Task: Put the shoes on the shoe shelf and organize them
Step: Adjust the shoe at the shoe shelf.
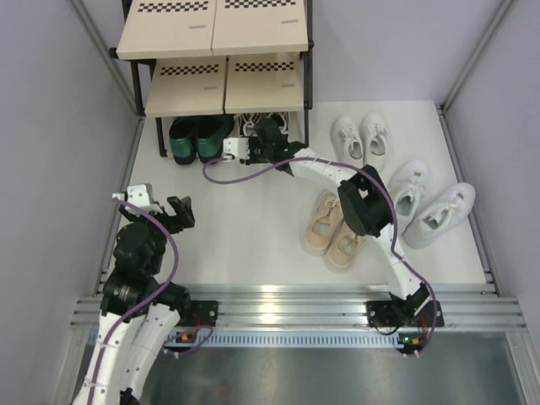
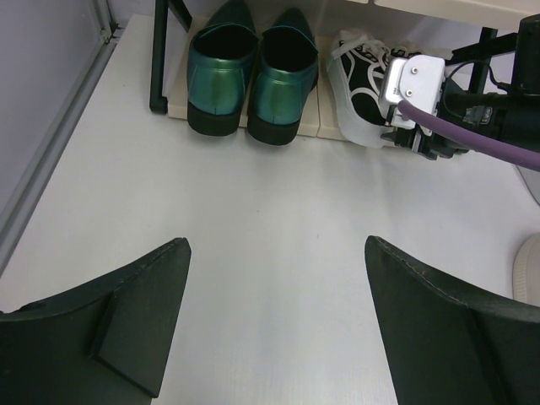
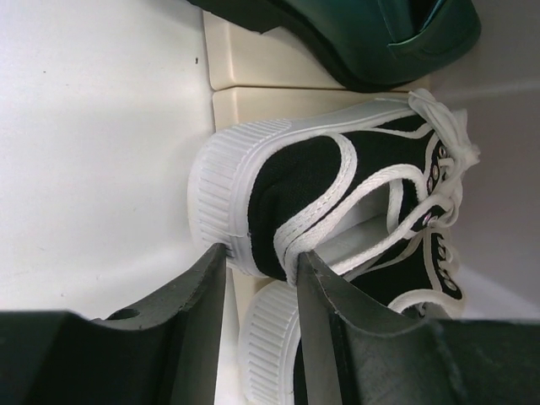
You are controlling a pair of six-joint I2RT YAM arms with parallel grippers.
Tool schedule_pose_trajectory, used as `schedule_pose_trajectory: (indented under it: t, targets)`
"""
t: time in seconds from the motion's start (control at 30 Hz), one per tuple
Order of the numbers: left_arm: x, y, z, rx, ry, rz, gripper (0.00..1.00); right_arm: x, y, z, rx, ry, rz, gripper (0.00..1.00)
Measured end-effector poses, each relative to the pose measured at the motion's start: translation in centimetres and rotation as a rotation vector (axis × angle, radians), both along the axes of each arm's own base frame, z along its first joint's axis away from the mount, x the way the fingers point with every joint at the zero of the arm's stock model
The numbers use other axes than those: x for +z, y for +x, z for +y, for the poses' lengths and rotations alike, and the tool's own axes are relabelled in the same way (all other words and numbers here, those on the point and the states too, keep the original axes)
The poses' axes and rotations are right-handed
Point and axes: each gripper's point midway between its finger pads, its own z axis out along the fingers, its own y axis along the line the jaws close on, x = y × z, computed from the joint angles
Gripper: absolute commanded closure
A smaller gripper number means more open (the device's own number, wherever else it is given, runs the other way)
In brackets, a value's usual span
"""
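The shoe shelf (image 1: 211, 34) stands at the back. On its lowest board sit the dark green shoes (image 1: 196, 137) (image 2: 253, 76) and, to their right, the black-and-white laced sneakers (image 1: 251, 124) (image 2: 363, 80). My right gripper (image 1: 263, 131) (image 3: 261, 253) reaches under the shelf. It is shut on the heel of one black-and-white sneaker (image 3: 337, 177), one finger on the white rubber and the other inside the collar. Its mate (image 3: 270, 337) lies right beside it. My left gripper (image 1: 180, 209) (image 2: 277, 245) hovers open over bare floor, well short of the green shoes.
On the floor to the right lie the beige laced sneakers (image 1: 333, 228), the small white sneakers (image 1: 360, 135) and the larger white sneakers (image 1: 426, 202). The right arm's purple cable (image 1: 245, 175) runs along the arm, above the floor. Grey walls close in both sides.
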Motion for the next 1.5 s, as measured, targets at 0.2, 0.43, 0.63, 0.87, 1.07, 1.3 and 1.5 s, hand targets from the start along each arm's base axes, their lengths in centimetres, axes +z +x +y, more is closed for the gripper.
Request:
schedule_pose_trajectory:
  t: [0.2,0.43,0.63,0.87,1.07,1.3,1.5]
  targets:
    - [0.0,0.0,0.0,0.0,0.0,0.0,0.1,0.2,0.1,-0.3,-0.023,0.005,-0.003,0.68]
    - [0.1,-0.1,0.0,0.0,-0.001,-0.005,0.1,0.3,0.1,-0.4,-0.046,0.002,-0.008,0.67]
    - [0.0,-0.1,0.0,0.0,-0.001,-0.004,0.1,0.3,0.2,-0.5,-0.058,0.006,-0.006,0.67]
    - [0.0,-0.1,0.0,0.0,-0.001,-0.004,0.1,0.4,0.2,-0.6,-0.071,0.01,-0.005,0.66]
    - [0.0,-0.1,0.0,0.0,-0.001,-0.004,0.1,0.7,0.4,-0.9,-0.09,0.007,-0.008,0.66]
    - [0.0,-0.1,0.0,0.0,-0.001,-0.004,0.1,1.0,0.4,-1.3,-0.101,0.005,-0.016,0.52]
    - [0.0,-0.1,0.0,0.0,-0.001,-0.004,0.1,1.9,0.7,-1.8,-0.116,0.011,-0.029,0.38]
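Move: At the right side of the left black-and-white shoe's heel, the right hand already has its fingers on the collar; that shoe's middle lies about 7 cm ahead, 2 cm left and 4 cm below. Its mate sits some 7 cm ahead and 7 cm right, the nearer green shoe about 7 cm ahead and 12 cm left, both at that same lower level. From the left hand, the held shoe is roughly 35 cm ahead, 16 cm right, 20 cm lower. Keeping its pinch on the heel collar, the right hand eases slowly about 1 cm to its right, turning clockwise some 5 degrees. Then the fingers spread to over half open, let go of the shoe, and the hand lifts clear, ending about 2 cm up and 2 cm right, with the fingertips over the mate's heel. ##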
